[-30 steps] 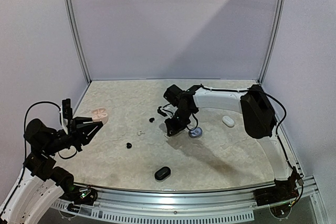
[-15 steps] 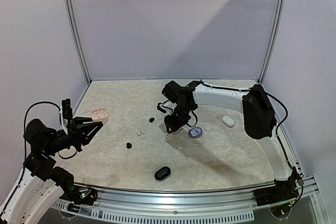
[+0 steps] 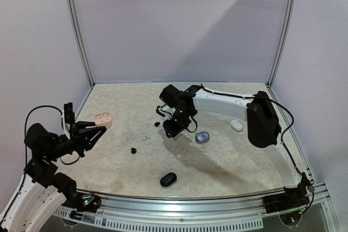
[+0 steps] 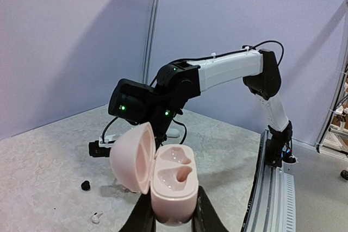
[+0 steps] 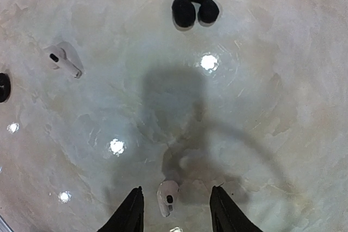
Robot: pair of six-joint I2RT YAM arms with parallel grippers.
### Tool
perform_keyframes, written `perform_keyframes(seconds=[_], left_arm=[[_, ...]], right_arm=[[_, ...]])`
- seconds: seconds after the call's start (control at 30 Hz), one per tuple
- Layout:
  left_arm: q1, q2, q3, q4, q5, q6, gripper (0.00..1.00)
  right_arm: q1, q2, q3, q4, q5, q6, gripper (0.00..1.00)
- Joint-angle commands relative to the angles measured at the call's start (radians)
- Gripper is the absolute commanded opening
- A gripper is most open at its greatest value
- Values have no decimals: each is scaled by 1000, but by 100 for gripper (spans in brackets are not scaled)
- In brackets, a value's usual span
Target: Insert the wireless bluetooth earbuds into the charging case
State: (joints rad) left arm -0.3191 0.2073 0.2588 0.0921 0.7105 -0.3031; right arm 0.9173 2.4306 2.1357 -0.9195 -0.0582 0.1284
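My left gripper (image 4: pixel 173 217) is shut on the base of a pink charging case (image 4: pixel 173 184), held above the table at the left (image 3: pixel 103 118). Its lid stands open and both wells are empty. My right gripper (image 5: pixel 176 213) is open, pointing down at mid-table (image 3: pixel 173 129). One white earbud (image 5: pixel 167 198) lies on the table between its fingers, touching neither. Another white earbud (image 5: pixel 63 60) and a black one (image 5: pixel 194 9) lie farther off. In the top view a white earbud (image 3: pixel 145 137) and two black ones (image 3: pixel 157 124) (image 3: pixel 133 150) lie left of the right gripper.
A grey case (image 3: pixel 202 137) sits just right of the right gripper, a white case (image 3: pixel 236 125) farther right, and a black case (image 3: pixel 168 179) near the front edge. The right arm's dark elbow (image 3: pixel 261 118) hangs over the right side.
My right gripper has moved left, away from the grey case, and its jaws have widened. The left arm and the pink case have not moved.
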Motion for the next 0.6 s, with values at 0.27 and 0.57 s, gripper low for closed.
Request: perform_keyframes(seconds=[0.27, 0.57], left_arm=[[12, -15, -1, 9, 8, 10, 0], [13, -19, -1, 8, 8, 11, 0]], right_arm=[[26, 70, 29, -4, 4, 25, 24], [27, 64, 31, -16, -4, 42, 9]])
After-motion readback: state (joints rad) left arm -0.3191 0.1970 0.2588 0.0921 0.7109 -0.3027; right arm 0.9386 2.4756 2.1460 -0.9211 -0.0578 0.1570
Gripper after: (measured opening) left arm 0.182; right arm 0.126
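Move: The right hand's open fingers are above the pale earbud, about 3 cm below and 1 cm back and left. From this hand, the nearer black earbud is some 8 cm ahead and 7 cm left, the second pale earbud level and 12 cm left, and the blue case level and 13 cm right. From the left hand, which holds the open pink case, the pale earbud lies about 16 cm ahead, 18 cm right and 26 cm below. The right hand sinks about 2 cm, easing 1 cm back, and closes its fingers around the pale earbud. ##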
